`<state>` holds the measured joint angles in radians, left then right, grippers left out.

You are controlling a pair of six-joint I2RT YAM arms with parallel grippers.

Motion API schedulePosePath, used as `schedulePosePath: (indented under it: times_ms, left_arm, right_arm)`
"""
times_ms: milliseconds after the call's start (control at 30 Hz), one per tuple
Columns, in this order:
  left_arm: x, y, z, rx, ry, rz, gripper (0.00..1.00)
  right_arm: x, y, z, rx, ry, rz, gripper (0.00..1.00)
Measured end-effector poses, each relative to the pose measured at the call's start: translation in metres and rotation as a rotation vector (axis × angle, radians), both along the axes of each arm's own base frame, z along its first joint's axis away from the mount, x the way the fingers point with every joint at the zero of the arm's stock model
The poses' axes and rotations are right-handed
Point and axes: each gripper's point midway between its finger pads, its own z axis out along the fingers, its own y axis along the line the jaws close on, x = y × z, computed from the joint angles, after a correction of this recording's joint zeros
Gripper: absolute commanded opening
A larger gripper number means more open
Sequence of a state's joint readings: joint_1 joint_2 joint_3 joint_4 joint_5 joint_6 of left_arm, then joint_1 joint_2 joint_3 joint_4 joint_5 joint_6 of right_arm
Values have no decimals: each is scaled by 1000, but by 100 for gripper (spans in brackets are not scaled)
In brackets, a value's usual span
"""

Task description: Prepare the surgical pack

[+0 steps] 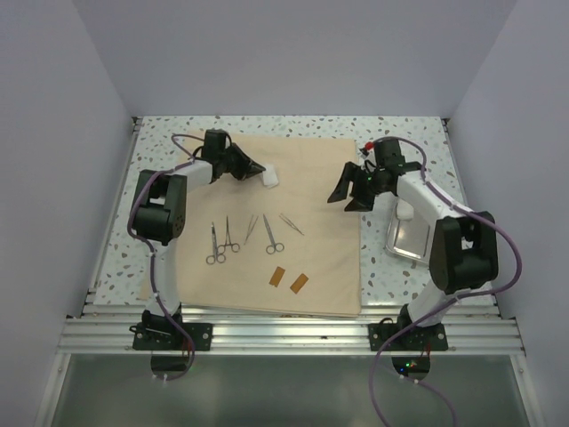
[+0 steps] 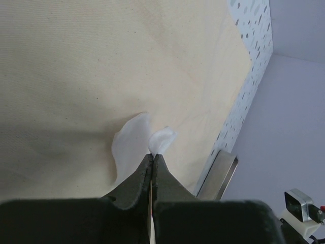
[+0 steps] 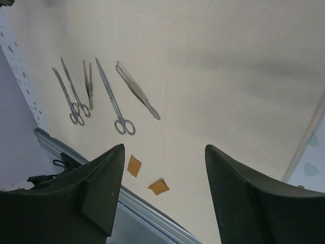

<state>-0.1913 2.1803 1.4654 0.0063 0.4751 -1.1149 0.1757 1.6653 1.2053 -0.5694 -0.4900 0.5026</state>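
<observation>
The surgical pack, a large tan fabric sheet (image 1: 267, 240) (image 2: 101, 66) (image 3: 228, 66), lies flat on the table. Several scissors and forceps (image 1: 240, 236) (image 3: 96, 91) lie in a row on it. My left gripper (image 1: 262, 169) (image 2: 153, 155) is over the sheet's far middle, shut on a small white gauze piece (image 1: 271, 178) (image 2: 133, 142) that pokes out past the tips. My right gripper (image 1: 342, 203) (image 3: 165, 147) hangs open above the sheet's right part, with nothing between its fingers.
A shiny steel tray (image 1: 411, 236) (image 2: 223, 175) sits on the speckled table right of the sheet, partly under my right arm. Two small orange-brown squares (image 1: 278, 277) (image 3: 134, 165) lie near the sheet's front edge. Walls close in on the left, back and right.
</observation>
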Motion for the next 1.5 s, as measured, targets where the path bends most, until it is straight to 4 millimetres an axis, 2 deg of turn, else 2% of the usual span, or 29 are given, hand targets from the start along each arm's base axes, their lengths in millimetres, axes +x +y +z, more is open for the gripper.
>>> schedulePosePath:
  times_ms: [133,167,200,233,367,400,467,600,633,667,767,933,1033,1133,1233,1367,1500]
  left_arm:
    - [-2,2,-4,11,13,4,19]
    - [-3,2,-5,15,18,4,30]
    - [-4,3,-7,20,20,1,36]
    - [-5,3,-9,23,26,1,38]
    - [-13,7,-21,54,56,2,60]
    - [-16,8,-24,58,65,0,62]
    - [-18,10,-18,64,50,-2,63]
    - [-36,18,-13,111,53,-15,64]
    - [-42,21,-12,131,55,-22,64]
    - [-48,24,-11,152,57,-27,64]
    - [-57,34,-2,221,37,-51,63]
    - [-71,56,32,336,-64,-96,63]
    - [-84,66,53,384,-126,-109,63]
    - [-99,71,63,410,-153,-124,63]
    - [-113,75,60,426,-148,-141,63]
    - [-125,79,47,438,-109,-156,63]
    - [-131,88,41,448,-81,-155,63]
  right_arm:
    - [9,19,1,11,-7,25,68]
    - [12,24,1,15,-8,30,68]
    - [16,29,0,17,-12,30,68]
    - [21,34,-1,20,-17,27,68]
    - [49,57,-8,51,-50,-23,68]
    - [57,64,-13,62,-50,-37,68]
    - [79,81,-20,89,-62,-52,68]
    - [114,115,-37,129,-80,-47,67]
    - [122,123,-35,143,-95,-46,67]
    - [123,130,-43,146,-86,-42,66]
    - [128,147,-51,174,-87,-41,63]
    - [127,168,-70,188,-66,-30,60]
    - [128,176,-69,204,-72,-24,57]
    - [132,182,-71,210,-78,-19,56]
    - [137,188,-73,224,-80,-20,54]
    - [143,198,-73,247,-87,-21,53]
    - [145,208,-75,259,-86,-18,43]
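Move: Just below the left hand, which holds a gauze pad in its shut fingertips, lies the last loose gauze, about 2 cm back, 2 cm right and 3 cm lower. From the open right hand that gauze is some 15 cm ahead, 22 cm left and 9 cm down. The small tweezers lie 2 cm back and 13 cm left of the right hand, the straight scissors 5 cm back and 18 cm left of it, both about 9 cm down. Dipping about 2 cm while its fingers spread, the left hand lets go of its pad on the other gauze, then clears out back and left, rising as it goes and rolling its left side up some 25 degrees. The right hand sweeps about 21 cm left and 14 cm forward, sinking to the gauze near the drape; its fingers start closing around the near end but stay about half open. ##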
